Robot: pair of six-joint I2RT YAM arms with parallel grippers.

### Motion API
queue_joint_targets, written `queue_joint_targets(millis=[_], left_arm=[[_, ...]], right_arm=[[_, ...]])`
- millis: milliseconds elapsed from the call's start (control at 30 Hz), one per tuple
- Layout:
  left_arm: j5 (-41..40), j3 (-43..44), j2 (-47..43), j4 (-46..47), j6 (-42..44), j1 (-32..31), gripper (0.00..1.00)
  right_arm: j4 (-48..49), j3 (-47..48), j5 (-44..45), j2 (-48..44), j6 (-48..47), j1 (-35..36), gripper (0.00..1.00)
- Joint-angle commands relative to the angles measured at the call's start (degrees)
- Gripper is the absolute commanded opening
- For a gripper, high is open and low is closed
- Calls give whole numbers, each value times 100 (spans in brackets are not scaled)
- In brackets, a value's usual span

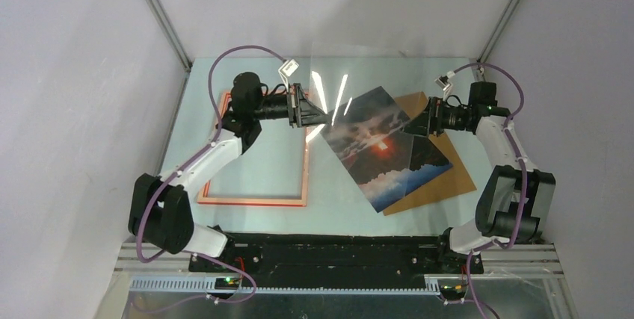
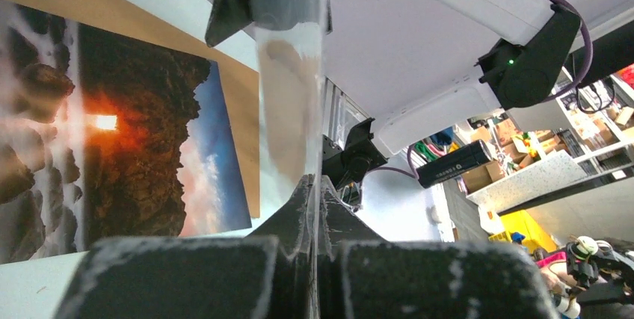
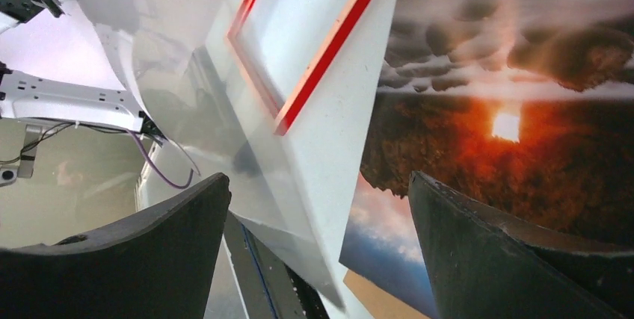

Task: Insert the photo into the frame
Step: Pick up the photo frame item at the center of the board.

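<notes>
The photo (image 1: 385,147) lies flat right of the table's middle, partly over a brown backing board (image 1: 445,177). The red frame (image 1: 254,200) lies flat at the left, its opening showing the table. My left gripper (image 1: 320,116) is shut on the edge of a clear pane (image 1: 333,87), which it holds raised and roughly level, reaching out over the photo. The left wrist view shows the pane (image 2: 288,110) pinched in the jaws (image 2: 320,181), with the photo (image 2: 112,132) beyond. My right gripper (image 1: 413,126) hovers open at the photo's far right edge. The photo (image 3: 516,110), pane (image 3: 224,117) and frame (image 3: 329,50) show past its fingers (image 3: 149,259).
The brown board (image 3: 381,300) sticks out from under the photo towards the right arm. Grey walls close the table at the back and both sides. The black base rail (image 1: 336,252) runs along the near edge.
</notes>
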Motion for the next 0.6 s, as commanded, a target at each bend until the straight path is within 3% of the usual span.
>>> queue_joint_targets(millis=[0,167,267,400,567], left_arm=[[303,43,-259,49,-21,44,0],[362,68,-356,45,-124,90,0],[313,34,-416,53,-107,130,0],[218,37,-403,46,-80,209,0],[113,74,-353,42,-59,245,0]], right_arm=[[813,161,-449,-321,523,217,93],[1258,162,-781,-486,961,362,88],[1291,161,-966,-526,1029,410,80],[1041,161,-1155,-586,907,463,70],[640,145,-1263,-640,619,470,68]])
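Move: The clear sheet is already pinched at its left edge by the left hand, its middle some 12 cm to the right, 3 cm ahead and a little lower. From the open right hand the sheet's middle is about 11 cm to the left, nearly level forward and 7 cm up. The photo lies about 5 cm left, 3 cm ahead and 20 cm below the right hand, with the brown backing board straight right of the photo by about 5 cm. The left hand keeps its pinch on the clear sheet's left edge, nearly still, while the right hand rises about 5 cm and goes 3–4 cm left, onto the sheet's free right side near its close corner, easing back late. Its wrist turns some 10 degrees, and the fingers go from wide open to about two-thirds open around the edge; whether they touch can't be seen. ##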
